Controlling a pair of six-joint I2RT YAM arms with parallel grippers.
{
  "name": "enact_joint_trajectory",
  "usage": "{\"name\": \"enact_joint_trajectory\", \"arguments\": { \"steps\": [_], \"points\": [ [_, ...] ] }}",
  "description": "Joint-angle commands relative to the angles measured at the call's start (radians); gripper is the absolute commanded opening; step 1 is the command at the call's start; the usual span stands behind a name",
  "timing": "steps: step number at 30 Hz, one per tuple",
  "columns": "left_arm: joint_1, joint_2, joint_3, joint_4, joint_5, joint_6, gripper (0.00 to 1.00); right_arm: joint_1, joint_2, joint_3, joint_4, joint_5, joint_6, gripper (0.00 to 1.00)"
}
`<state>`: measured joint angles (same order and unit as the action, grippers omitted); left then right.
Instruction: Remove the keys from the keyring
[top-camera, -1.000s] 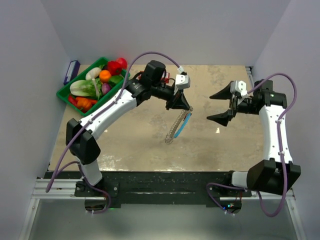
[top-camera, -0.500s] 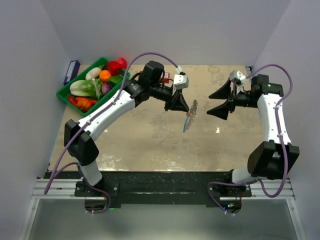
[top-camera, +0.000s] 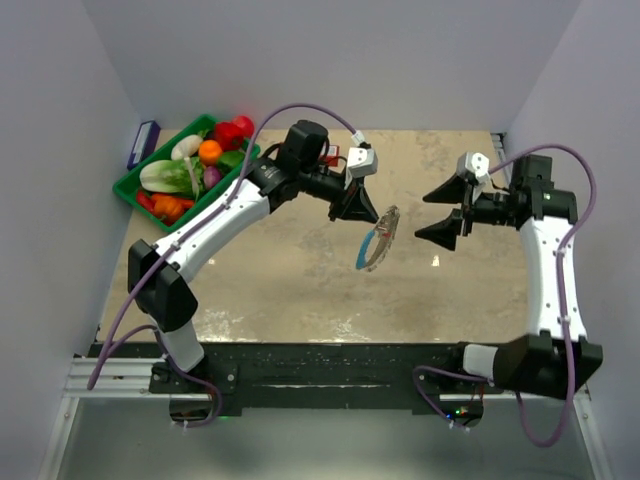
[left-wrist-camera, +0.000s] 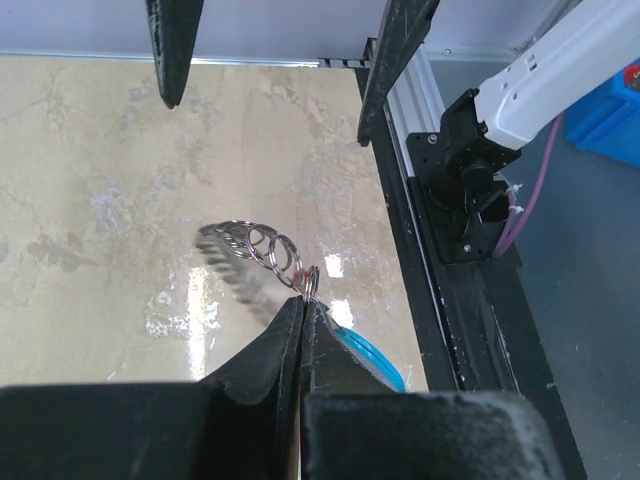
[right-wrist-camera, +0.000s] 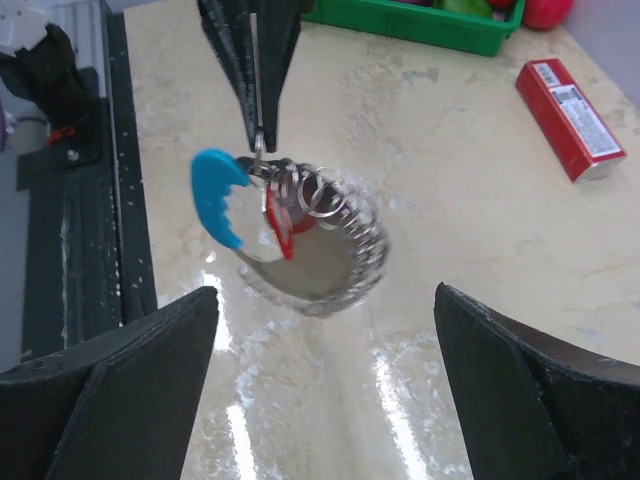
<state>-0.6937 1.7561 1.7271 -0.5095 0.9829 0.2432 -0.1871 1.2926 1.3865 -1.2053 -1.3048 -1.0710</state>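
Note:
The keyring hangs in the air over the middle of the table, with its blue section to one side. A fringe of small silvery rings and one red piece are strung on it, blurred by motion. My left gripper is shut on the ring's top, its fingertips pinching the wire. My right gripper stands wide open just right of the ring and holds nothing. In the right wrist view its fingers flank the hanging loop from below without touching it.
A green bin of toy vegetables sits at the back left, with a small blue box against the wall beside it. A long red box lies on the table behind the ring. The black rail runs along the near edge.
The keyring hung slanting toward the front left a second ago. It has swung up and toward the right gripper and now hangs as an open loop. The right gripper has turned slightly, still open.

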Motion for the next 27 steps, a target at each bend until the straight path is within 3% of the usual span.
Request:
{"name": "enact_joint_trajectory", "arguments": {
  "steps": [1,3,7,13,16,20,27],
  "points": [
    [0.008,-0.03,0.051,0.06,0.057,-0.051,0.0,0.098,-0.2,-0.131,0.455,0.155,0.337,0.9],
    [0.007,-0.024,0.04,0.075,0.069,-0.07,0.0,0.135,-0.222,-0.15,0.445,0.193,0.358,0.88],
    [0.01,-0.014,0.017,0.15,0.132,-0.158,0.0,0.23,-0.253,-0.225,0.634,0.304,0.471,0.87],
    [0.01,-0.001,-0.029,0.252,0.198,-0.267,0.0,0.27,-0.243,-0.256,0.748,0.334,0.562,0.86],
    [0.01,0.0,-0.047,0.305,0.229,-0.326,0.0,0.271,-0.243,-0.274,0.779,0.309,0.597,0.8],
    [0.011,0.002,-0.087,0.41,0.278,-0.429,0.0,0.275,-0.245,-0.261,0.728,0.243,0.574,0.68],
    [0.013,0.008,-0.132,0.56,0.338,-0.55,0.0,0.275,-0.248,-0.169,0.488,0.17,0.334,0.6]
  ]
}}
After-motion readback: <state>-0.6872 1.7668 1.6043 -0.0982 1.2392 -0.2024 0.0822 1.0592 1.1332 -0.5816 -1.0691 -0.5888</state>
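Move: The small ring pinched in the left fingertips, where the keyring hangs, lies about 8 cm to the right hand's left, 1 cm back and roughly level with it. Of that hand, the chain of small rings is some 6 cm left, 1 cm ahead and 3 cm lower. The red tag is about 8 cm left, 3 cm back and 4 cm lower; the blue strip is 11 cm left, 6 cm back and 6 cm lower. The left fingers keep their shut pinch on the ring and draw it some 3 cm back and 2 cm up, turning roughly 20 degrees, fingertips swinging up and back towards the base. Empty, the right hand closes in on the ring, about 5 cm left in all, dipping back, then forward, then slightly back, its wide-open fingers narrowing to just over half; contact can't be made out. ##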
